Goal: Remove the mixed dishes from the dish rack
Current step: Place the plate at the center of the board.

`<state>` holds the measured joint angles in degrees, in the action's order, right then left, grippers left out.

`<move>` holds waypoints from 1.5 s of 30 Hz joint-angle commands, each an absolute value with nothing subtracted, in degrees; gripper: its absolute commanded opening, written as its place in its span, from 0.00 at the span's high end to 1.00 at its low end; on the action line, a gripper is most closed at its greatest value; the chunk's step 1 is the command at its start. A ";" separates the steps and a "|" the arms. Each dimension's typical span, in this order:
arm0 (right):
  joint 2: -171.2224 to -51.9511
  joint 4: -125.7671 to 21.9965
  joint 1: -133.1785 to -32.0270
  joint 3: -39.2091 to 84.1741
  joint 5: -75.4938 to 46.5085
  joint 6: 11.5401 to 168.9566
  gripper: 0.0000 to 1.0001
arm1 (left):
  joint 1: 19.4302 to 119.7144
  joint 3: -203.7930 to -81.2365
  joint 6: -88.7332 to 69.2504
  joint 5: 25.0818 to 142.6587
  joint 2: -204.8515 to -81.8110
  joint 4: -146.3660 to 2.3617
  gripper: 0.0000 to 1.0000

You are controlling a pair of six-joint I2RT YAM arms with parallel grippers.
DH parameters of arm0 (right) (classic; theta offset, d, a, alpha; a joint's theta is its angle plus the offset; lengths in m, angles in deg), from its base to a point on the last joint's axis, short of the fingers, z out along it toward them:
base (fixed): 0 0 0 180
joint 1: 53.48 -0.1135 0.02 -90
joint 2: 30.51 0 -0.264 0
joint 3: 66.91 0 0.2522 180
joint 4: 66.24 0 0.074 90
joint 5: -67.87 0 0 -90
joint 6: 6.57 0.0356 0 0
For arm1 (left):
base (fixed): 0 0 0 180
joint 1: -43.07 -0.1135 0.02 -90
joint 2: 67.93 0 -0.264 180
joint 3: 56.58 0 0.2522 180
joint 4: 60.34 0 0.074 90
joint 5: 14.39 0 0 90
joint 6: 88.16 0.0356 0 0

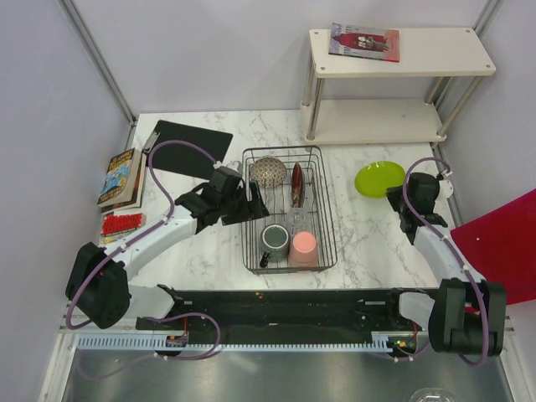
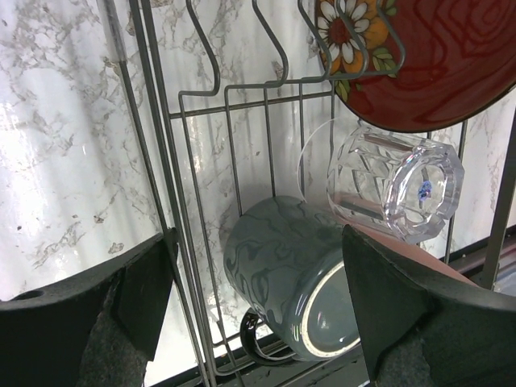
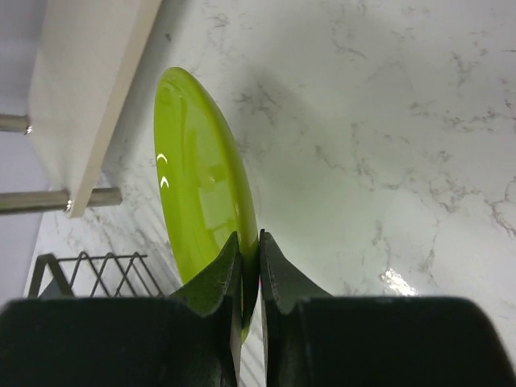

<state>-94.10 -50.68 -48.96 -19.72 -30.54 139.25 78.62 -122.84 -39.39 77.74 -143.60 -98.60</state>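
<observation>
The black wire dish rack stands mid-table. In it are a speckled bowl, a red patterned plate on edge, a clear glass, a dark grey mug and a pink cup. My left gripper is open over the rack's left side. In the left wrist view it straddles the mug, which stands upside down, with the glass and red plate beyond. My right gripper is shut on the rim of the lime-green plate, right of the rack.
A white two-tier shelf with a magazine stands at the back right. A flat black mat lies at the back left. Books and a red object lie at the left edge. A red panel stands at the right.
</observation>
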 commanded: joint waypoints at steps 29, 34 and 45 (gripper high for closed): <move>-115.15 -45.37 -47.06 -6.74 -33.82 131.77 0.09 | 78.93 -121.41 -41.93 80.53 -141.93 -94.85 0.12; -106.37 -42.73 -48.81 -9.29 -34.87 131.60 0.03 | 78.93 -121.50 -41.93 80.36 -141.93 -95.11 0.12; -100.71 -35.61 -81.90 9.65 -52.61 109.65 0.08 | 78.93 -120.36 -42.02 77.63 -140.96 -96.08 0.12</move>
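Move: The right hand holds the green plate by its near right rim, in the air; the open spot on the marble board where it goes is about 10 cm ahead, 2 cm left and 8 cm below. The white shelf's lower deck lies some 25 cm ahead and 3 cm left, low; the rack's middle is level with the hand, about 27 cm left, and its upright red plate 6 cm ahead and 25 cm left. From the left hand the spot is roughly 15 cm ahead, 31 cm right and 8 cm below. Keeping its pinch on the green plate's rim, the right hand lowers the plate and pushes forward about 6 cm each way, edging slightly right and tipping its fingers some 10 degrees further down, to set it on the open marble short of the shelf. There the fingers open wide and let go, the hand draws back about 4 cm low down while tipping a little more, then climbs some 16 cm and swings left about 12 cm, away from the plate towards the rack, tilting back up, rolling its left side down and turning counter-clockwise. ##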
